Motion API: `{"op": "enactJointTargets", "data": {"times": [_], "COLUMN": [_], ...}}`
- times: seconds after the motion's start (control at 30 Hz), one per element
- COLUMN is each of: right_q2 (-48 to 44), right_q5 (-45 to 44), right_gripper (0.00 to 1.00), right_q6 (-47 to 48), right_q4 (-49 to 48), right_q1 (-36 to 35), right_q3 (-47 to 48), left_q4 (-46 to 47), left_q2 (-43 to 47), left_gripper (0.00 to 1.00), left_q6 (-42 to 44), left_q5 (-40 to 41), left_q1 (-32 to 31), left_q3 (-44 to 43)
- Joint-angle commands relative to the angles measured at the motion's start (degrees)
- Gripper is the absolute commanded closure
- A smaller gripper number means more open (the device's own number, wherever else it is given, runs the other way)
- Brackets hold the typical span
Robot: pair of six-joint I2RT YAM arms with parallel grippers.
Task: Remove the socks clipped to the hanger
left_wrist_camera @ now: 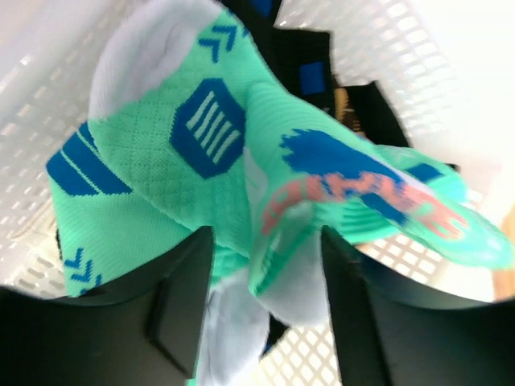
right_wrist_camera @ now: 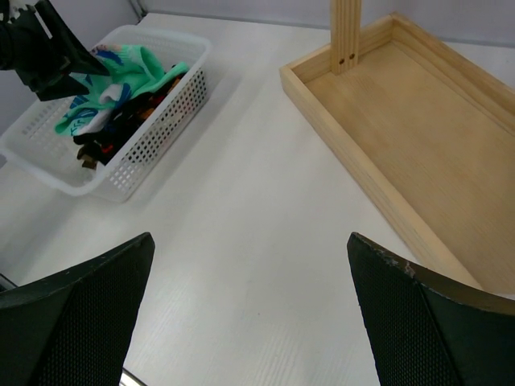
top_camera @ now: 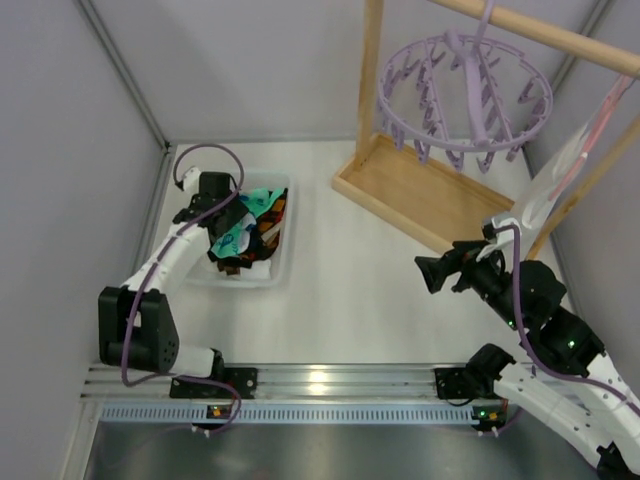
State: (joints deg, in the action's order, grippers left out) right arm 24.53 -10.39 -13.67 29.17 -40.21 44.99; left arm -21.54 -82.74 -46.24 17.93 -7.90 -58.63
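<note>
The lavender hanger (top_camera: 465, 95) hangs by its hook from the wooden rail at the back right, and I see nothing clipped in its pegs. Several socks (top_camera: 250, 225) lie piled in the white basket (top_camera: 285, 270) at the left. My left gripper (left_wrist_camera: 265, 241) is down in that basket, its jaws apart. A mint-teal sock (left_wrist_camera: 201, 153) with blue marks sags loosely between the black fingers (left_wrist_camera: 181, 297). My right gripper (right_wrist_camera: 249, 305) stands open over bare table, far from the hanger, with nothing between its fingers. The top view shows it at the right (top_camera: 425, 272).
The wooden rack's tray base (right_wrist_camera: 418, 137) and upright post (right_wrist_camera: 346, 36) stand at the back right. The perforated basket (right_wrist_camera: 153, 145) holds black, argyle and mint socks (right_wrist_camera: 121, 104). White enclosure walls close in both sides. A metal rail runs along the near edge (top_camera: 320, 385).
</note>
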Motion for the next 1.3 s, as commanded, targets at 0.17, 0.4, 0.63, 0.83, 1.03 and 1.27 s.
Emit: {"op": "enactJointTargets", "data": {"times": [0.17,0.4,0.63,0.83,1.03,1.27], "right_q2": [-1.7,-2.8,-1.9,-2.1,-4.2,-11.2], "right_q5": [-0.2,-8.4,-22.5,-26.0,-25.3,-22.4], "right_gripper": [0.00,0.01,0.00,0.01,0.01,0.01], "right_q6": [-0.3,-3.8,-3.4,-0.6,-0.7,-0.7], "right_q4": [-1.0,1.2,8.2,10.9,14.7,15.5], "right_q1": [0.5,0.5,0.6,0.5,0.5,0.5], "right_q3": [0.7,0.4,3.0,2.7,4.0,4.7], "left_q4": [-1.0,-8.6,-20.1,-22.2,-22.4,-23.9], "left_q2": [15.7,24.0,33.2,45.0,54.7,61.9], "left_gripper": [0.15,0.02,0.02,0.02,0.02,0.02], "left_q6": [3.8,15.8,29.0,31.5,32.2,33.3], "left_q5": [-3.5,-17.4,-19.0,-17.0,-10.1,0.2], "left_q1": [0.2,-0.3,-0.3,-0.5,-4.8,-8.4], "left_q3": [0.7,-2.6,-3.4,-0.1,2.0,3.3]}}
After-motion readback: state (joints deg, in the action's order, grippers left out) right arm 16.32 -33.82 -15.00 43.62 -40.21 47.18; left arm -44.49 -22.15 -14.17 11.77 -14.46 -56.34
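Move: The green socks I've just put down lie heaped in the basket some 7 cm below my left hand and about 2 cm ahead. From that hand, the orange-and-brown socks are about 9 cm to the right and level with it fore and aft; the folded white cloth is some 12 cm back and 6 cm right. From my right hand the green socks are about 22 cm ahead, 48 cm left and well below; the wooden tray lies about 29 cm straight ahead. I lift my empty left hand off the sock pile, first nearly straight up, opening the fingers the rest of the way, then draw it back over the near rim of the basket: about 20 cm back and 18 cm up in all, while the fingers tip up some 30 degrees. My open right hand swings about 10 cm to the right, away from the basket, turning clockwise. ##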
